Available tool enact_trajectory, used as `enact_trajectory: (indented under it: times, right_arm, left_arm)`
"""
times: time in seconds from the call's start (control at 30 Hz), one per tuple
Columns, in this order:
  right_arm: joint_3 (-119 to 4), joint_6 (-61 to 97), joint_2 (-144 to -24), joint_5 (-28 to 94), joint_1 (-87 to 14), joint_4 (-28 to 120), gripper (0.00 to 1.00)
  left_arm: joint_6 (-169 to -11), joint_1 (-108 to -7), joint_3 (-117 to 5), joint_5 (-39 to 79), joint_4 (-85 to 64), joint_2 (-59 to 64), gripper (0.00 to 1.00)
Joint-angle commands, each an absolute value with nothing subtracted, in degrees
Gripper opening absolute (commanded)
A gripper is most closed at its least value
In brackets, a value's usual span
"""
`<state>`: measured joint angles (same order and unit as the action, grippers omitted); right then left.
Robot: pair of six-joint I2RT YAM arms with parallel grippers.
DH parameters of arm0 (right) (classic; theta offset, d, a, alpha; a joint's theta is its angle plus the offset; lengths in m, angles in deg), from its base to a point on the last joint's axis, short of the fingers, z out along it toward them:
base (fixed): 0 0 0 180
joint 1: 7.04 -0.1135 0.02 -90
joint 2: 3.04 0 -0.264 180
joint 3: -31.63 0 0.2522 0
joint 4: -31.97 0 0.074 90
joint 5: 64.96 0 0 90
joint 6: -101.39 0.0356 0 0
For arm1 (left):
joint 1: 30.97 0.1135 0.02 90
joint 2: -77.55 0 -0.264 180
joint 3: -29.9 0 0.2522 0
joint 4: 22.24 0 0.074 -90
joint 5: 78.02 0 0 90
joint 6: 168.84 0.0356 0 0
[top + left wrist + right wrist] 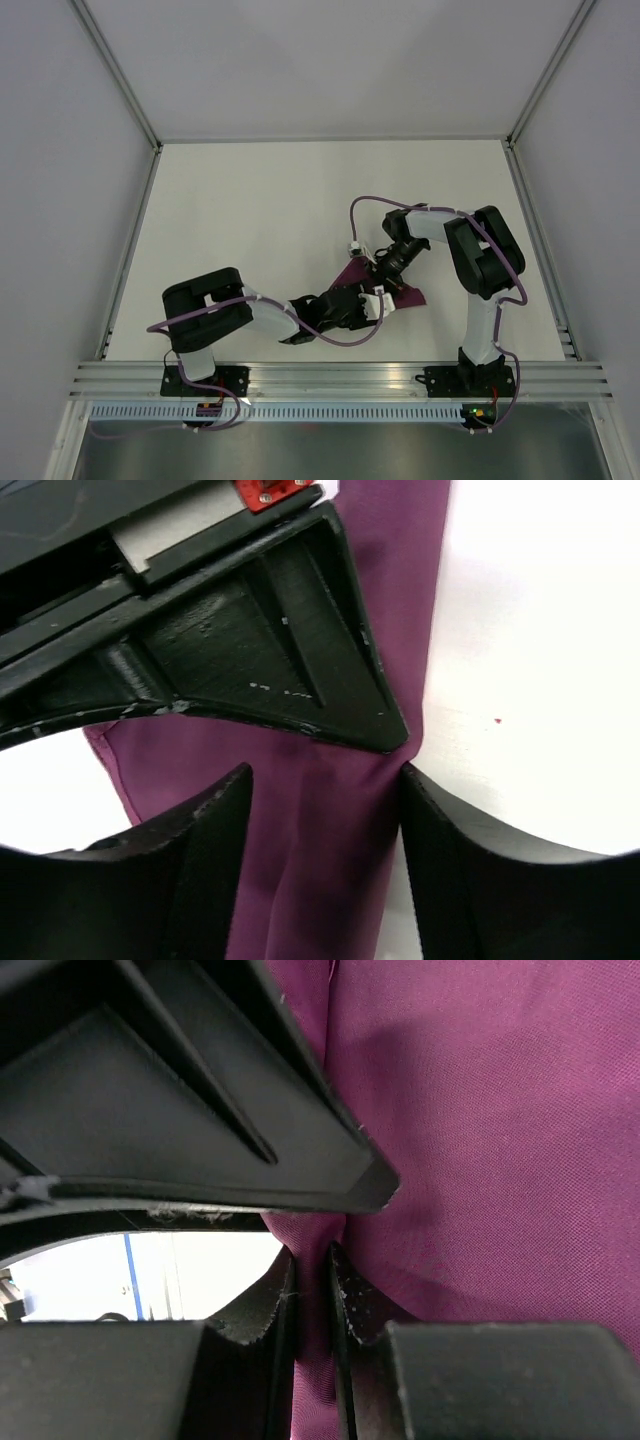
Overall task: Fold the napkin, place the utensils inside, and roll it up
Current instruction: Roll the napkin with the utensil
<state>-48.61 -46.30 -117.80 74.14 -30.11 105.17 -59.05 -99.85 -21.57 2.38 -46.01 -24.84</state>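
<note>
The magenta napkin lies bunched on the white table between the two arms, mostly under them. My right gripper is shut on a raised fold of the napkin, with cloth squeezed between its pads. My left gripper stands open astride a long fold of the napkin, its fingers apart on either side of the cloth. From above, the left gripper and right gripper almost touch. The utensils are out of view.
The other arm's black finger hangs just in front of the left gripper, and the same crowding shows in the right wrist view. Grey walls and metal rails bound the table; a purple cable loops over the right arm.
</note>
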Motion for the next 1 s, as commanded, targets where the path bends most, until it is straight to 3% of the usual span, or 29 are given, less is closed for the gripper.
enact_trajectory:
  times: [0.0, 0.1, 0.23, 0.3, 0.37, 0.47, 0.6, 0.7, 0.83, 0.97]
  right_arm:
    - [-46.91, -49.96, -121.43, 63.98, -30.25, 99.35, 0.06]
    - [-46.82, -49.78, -121.42, 63.89, -30.16, 99.26, 0.06]
    - [-46.47, -49.7, -121.25, 63.89, -30.24, 98.99, 0.06]
    - [-46.38, -49.61, -121.07, 63.8, -30.16, 98.82, 0.07]
    - [-46.03, -49.34, -120.81, 63.8, -30.16, 98.38, 0.08]
    - [-45.68, -48.82, -119.93, 63.89, -30.16, 97.94, 0.18]
    - [-45.85, -47.94, -116.6, 65.11, -29.9, 97.59, 0.43]
    - [-47.25, -47.67, -113.79, 66.96, -29.46, 98.99, 0.55]
    - [-48.84, -46.89, -110.62, 68.37, -28.93, 100.49, 0.64]
    - [-49.37, -45.66, -107.98, 68.46, -27.52, 99.44, 0.66]
  left_arm:
    - [-59.32, -99.79, -23.14, 4.95, -47.06, -26.68, 0.63]
    - [-61.61, -99.79, -22.71, 6.97, -45.56, -26.77, 0.5]
    - [-64.95, -99.7, -22.09, 9.34, -43.9, -27.21, 0.14]
    - [-65.74, -99.7, -22.35, 10.75, -42.32, -27.74, 0.03]
    - [-67.32, -99.09, -22.79, 13.37, -40.3, -28.35, 0.02]
    - [-70.66, -97.42, -22.44, 18.2, -39.76, -28.44, 0.02]
    - [-74.62, -94.17, -21.48, 23.75, -40.03, -28.53, 0.02]
    - [-76.73, -92.41, -20.95, 27.45, -40.11, -29.06, 0.02]
    - [-78.22, -90.91, -20.69, 30.52, -40.03, -30.02, 0.02]
    - [-80.86, -89.51, -20.68, 32.46, -39.24, -30.9, 0.02]
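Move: The napkin roll's near edge already runs between the left hand's open fingers, its middle about 1 cm back and 1 cm below them. The same roll is pinched by the right fingers, and its middle lies some 4 cm to that hand's left. The napkin's loose flap spreads about 6 cm ahead and 5 cm left of the left hand, about 2 cm lower; the napkin's right end lies roughly level, 8 cm to that hand's right. The napkin roll is taken over by the left hand, which eases about 2 cm back, slightly right and down, and shuts its fingers on it beside the right fingers. Keeping that pinch, the left wrist rolls some 25 degrees, top turning forward. Meanwhile the right fingers open, letting go of the roll, and the hand rises 1.5 cm and then heads about as far forward. ##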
